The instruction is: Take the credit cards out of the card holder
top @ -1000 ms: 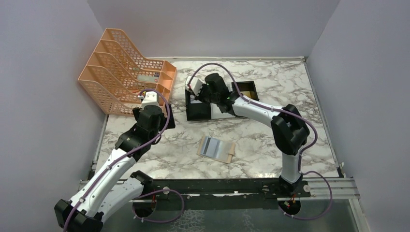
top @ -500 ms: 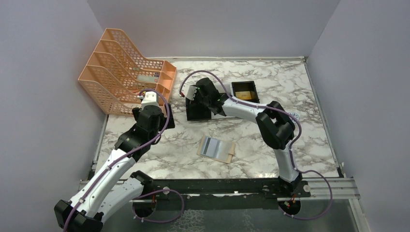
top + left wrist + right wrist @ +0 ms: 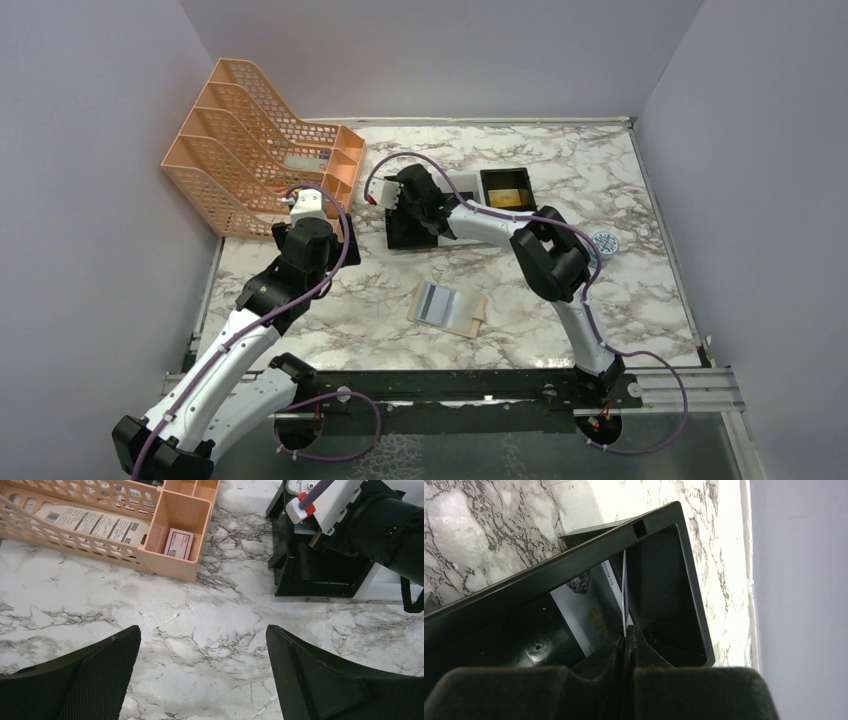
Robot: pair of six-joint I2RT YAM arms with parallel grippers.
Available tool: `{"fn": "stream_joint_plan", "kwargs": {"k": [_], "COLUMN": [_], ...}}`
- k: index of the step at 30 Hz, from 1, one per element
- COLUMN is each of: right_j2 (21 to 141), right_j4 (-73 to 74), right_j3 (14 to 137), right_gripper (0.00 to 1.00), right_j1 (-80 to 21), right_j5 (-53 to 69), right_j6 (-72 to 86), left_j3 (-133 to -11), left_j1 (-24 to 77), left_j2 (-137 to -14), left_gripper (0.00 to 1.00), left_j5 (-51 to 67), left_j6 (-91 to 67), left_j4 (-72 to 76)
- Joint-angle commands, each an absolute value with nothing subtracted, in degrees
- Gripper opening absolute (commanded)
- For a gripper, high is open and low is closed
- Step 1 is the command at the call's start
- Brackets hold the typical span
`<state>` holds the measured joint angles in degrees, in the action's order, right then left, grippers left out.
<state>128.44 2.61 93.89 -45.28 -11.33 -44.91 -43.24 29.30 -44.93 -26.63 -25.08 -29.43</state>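
Note:
The card holder lies open on the marble table, tan with grey-blue inner faces, between the two arms. My right gripper hangs over the left black tray. In the right wrist view that gripper is shut on a thin white credit card, seen edge-on and upright inside the tray. Another card marked VIP lies on the tray floor. My left gripper is open near the orange rack, and the left wrist view shows only bare marble between the left gripper's fingers.
An orange file rack stands at the back left, with a small box in its front compartment. A second black tray sits behind the right arm. A small round object lies at the right.
The right arm has swung left and folded in, bringing its gripper down over the left black tray. The left arm and the card holder have not moved.

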Motion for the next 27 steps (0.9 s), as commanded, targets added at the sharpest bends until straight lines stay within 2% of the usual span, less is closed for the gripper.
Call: {"fn": "stream_joint_plan", "kwargs": {"k": [1, 4, 8, 27], "right_j2": [130.1, 130.1, 129.3, 129.7], "right_j4": [2.6, 3.8, 6.1, 6.8], "right_j3": [95.5, 95.5, 95.8, 95.9], "right_gripper": [0.05, 0.08, 0.24, 0.36], "right_j1": [-45.8, -45.8, -45.8, -45.7], "right_j5": [-13.3, -12.0, -8.4, -8.2], "right_j6": [-45.4, -44.7, -43.1, -42.3], "left_j3": [-42.8, -42.9, -43.0, -43.2], "left_j1": [28.9, 28.9, 28.8, 28.7], "left_j2": [-44.3, -44.6, -45.3, -47.1], "left_gripper": [0.99, 0.99, 0.99, 0.99], "left_j5": [-26.7, -26.2, -25.8, -23.4], "left_j6": [-24.3, -24.2, -24.3, -23.6], "left_j4": [-30.0, -29.9, -30.0, -30.0]}}
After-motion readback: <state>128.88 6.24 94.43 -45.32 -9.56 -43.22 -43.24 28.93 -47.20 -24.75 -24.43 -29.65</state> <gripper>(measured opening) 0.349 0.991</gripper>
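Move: The right hand holds a credit card on edge inside the black left compartment of the tray. The VIP card it is brought to lies about 1 cm ahead, 2 cm left and 4 cm below. The white middle compartment's centre is some 10 cm to the hand's right and 1 cm back; the card holder is about 24 cm back and 8 cm right. From the idle left hand the VIP card is roughly 20 cm ahead, 13 cm right and 18 cm lower. Sinking a little over 1 cm and easing back about 1 cm in the compartment, the right hand opens its fingers from shut to about a third wide and lets go of the card above the VIP card. The wrist hardly tips, and the hand stays low over the tray. ##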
